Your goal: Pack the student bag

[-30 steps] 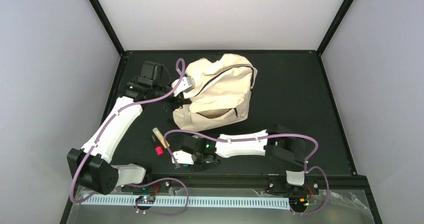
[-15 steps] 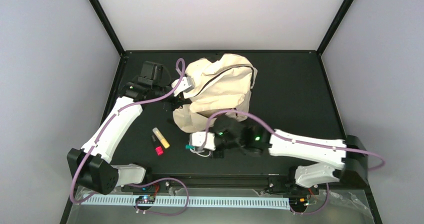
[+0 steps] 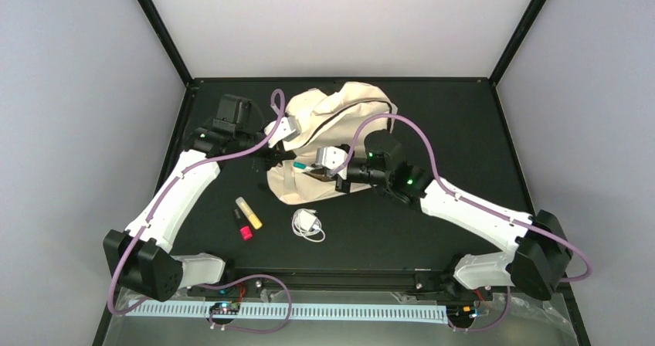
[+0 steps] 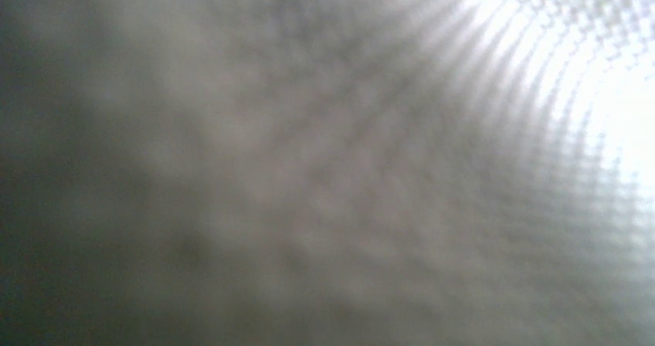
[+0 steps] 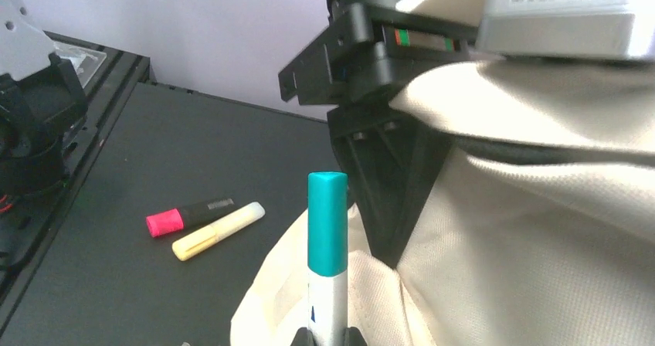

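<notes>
The student bag (image 3: 344, 133) is a cream fabric backpack, slumped at the table's middle back. My left gripper (image 3: 273, 153) is at its left edge, black fingers (image 5: 386, 207) closed to a point on a fold of the bag's (image 5: 541, 238) fabric. The left wrist view shows only blurred cloth against the lens. My right gripper (image 5: 328, 338) is shut on a white marker with a teal cap (image 5: 327, 222), held nearly level just over the bag's lower left part. In the top view the marker (image 3: 301, 164) sits over the front pocket's mouth.
A yellow highlighter (image 3: 249, 213) and a black one with a pink cap (image 3: 242, 228) lie on the black table left of the bag; they also show in the right wrist view (image 5: 218, 230) (image 5: 189, 216). A coiled white cable (image 3: 307, 224) lies near the front.
My right arm swung from the table's front up and back to the bag, carrying the teal-capped marker. The white cable it was over now lies uncovered. The left arm stayed put.
</notes>
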### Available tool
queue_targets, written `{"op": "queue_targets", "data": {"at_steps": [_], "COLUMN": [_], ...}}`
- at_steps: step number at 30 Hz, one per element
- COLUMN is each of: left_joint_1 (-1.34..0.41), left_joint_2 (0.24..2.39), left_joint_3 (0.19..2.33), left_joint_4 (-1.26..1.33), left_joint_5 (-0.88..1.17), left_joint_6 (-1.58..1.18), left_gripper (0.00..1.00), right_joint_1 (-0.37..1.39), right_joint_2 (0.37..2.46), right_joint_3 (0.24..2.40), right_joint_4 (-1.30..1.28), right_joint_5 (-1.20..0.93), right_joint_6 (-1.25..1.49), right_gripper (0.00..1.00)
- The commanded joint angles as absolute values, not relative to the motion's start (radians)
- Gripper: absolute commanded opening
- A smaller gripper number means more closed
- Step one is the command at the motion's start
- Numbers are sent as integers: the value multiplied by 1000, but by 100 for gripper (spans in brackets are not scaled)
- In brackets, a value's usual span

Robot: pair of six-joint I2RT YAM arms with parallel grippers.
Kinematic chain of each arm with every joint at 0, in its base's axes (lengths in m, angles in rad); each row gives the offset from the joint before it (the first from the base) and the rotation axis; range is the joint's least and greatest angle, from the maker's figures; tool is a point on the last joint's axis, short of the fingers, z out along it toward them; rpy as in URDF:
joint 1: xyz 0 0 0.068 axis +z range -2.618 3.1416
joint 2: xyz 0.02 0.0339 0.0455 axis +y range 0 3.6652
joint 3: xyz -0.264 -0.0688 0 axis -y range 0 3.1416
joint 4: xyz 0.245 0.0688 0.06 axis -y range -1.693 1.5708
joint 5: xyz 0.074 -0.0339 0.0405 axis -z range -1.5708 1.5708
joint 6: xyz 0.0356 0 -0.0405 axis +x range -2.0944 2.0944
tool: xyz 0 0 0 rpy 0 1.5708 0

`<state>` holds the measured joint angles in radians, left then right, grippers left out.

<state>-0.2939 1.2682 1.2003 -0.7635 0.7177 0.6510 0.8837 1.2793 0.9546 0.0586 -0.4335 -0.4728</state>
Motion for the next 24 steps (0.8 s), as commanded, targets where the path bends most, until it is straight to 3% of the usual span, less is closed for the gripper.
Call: {"op": "queue_targets", "data": {"at_steps": [1,13,19,20,24], "left_joint_1": [-288,-288,-288,-288,-288], "left_joint_2": [1226,1234,1227,1227,1227], "left_joint_3": [1197,1198,1201,1201,1201], "left_joint_4": [-657,-675,-683,-683,-680], "left_joint_5": [697,753,737,737,739], "left_joint_6": [584,612,621,622,621], "left_gripper": [2,2,2,2,2], "right_joint_1": [842,774,751,751,752], "right_joint_2": [1307,1380,1325,1315,1285], "right_joint_3": [967,911,850,846,875], "right_joint_4": [173,137,71,51,-53], "right_joint_5": [-539,-543,-489,-462,-371], "right_joint_6": [-498,-547,-545,-550,-553], "right_gripper": [3,3,9,11,37]}}
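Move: The pocket mouth of the backpack, where the marker held in the right fingers is to go, lies about 2 cm ahead of the right hand, 3 cm to its right and some 10 cm below. The left gripper on the bag is roughly 6 cm to this hand's left and 3 cm ahead; the white charger lies 7 cm back, 2 cm left, 25 cm down. From the left hand, the pocket mouth is about 11 cm right, 5 cm back and 8 cm below. The teal-capped marker is carried down into the pocket mouth by the right hand, which first eases forward some 3 cm, then sinks, about 7 cm in all, drawing 3 cm to the right and tipping its fingers down about 10 degrees. Near the end those fingers start to open and let go of the marker, while the left gripper stays put and keeps its pinch on the bag fabric. ##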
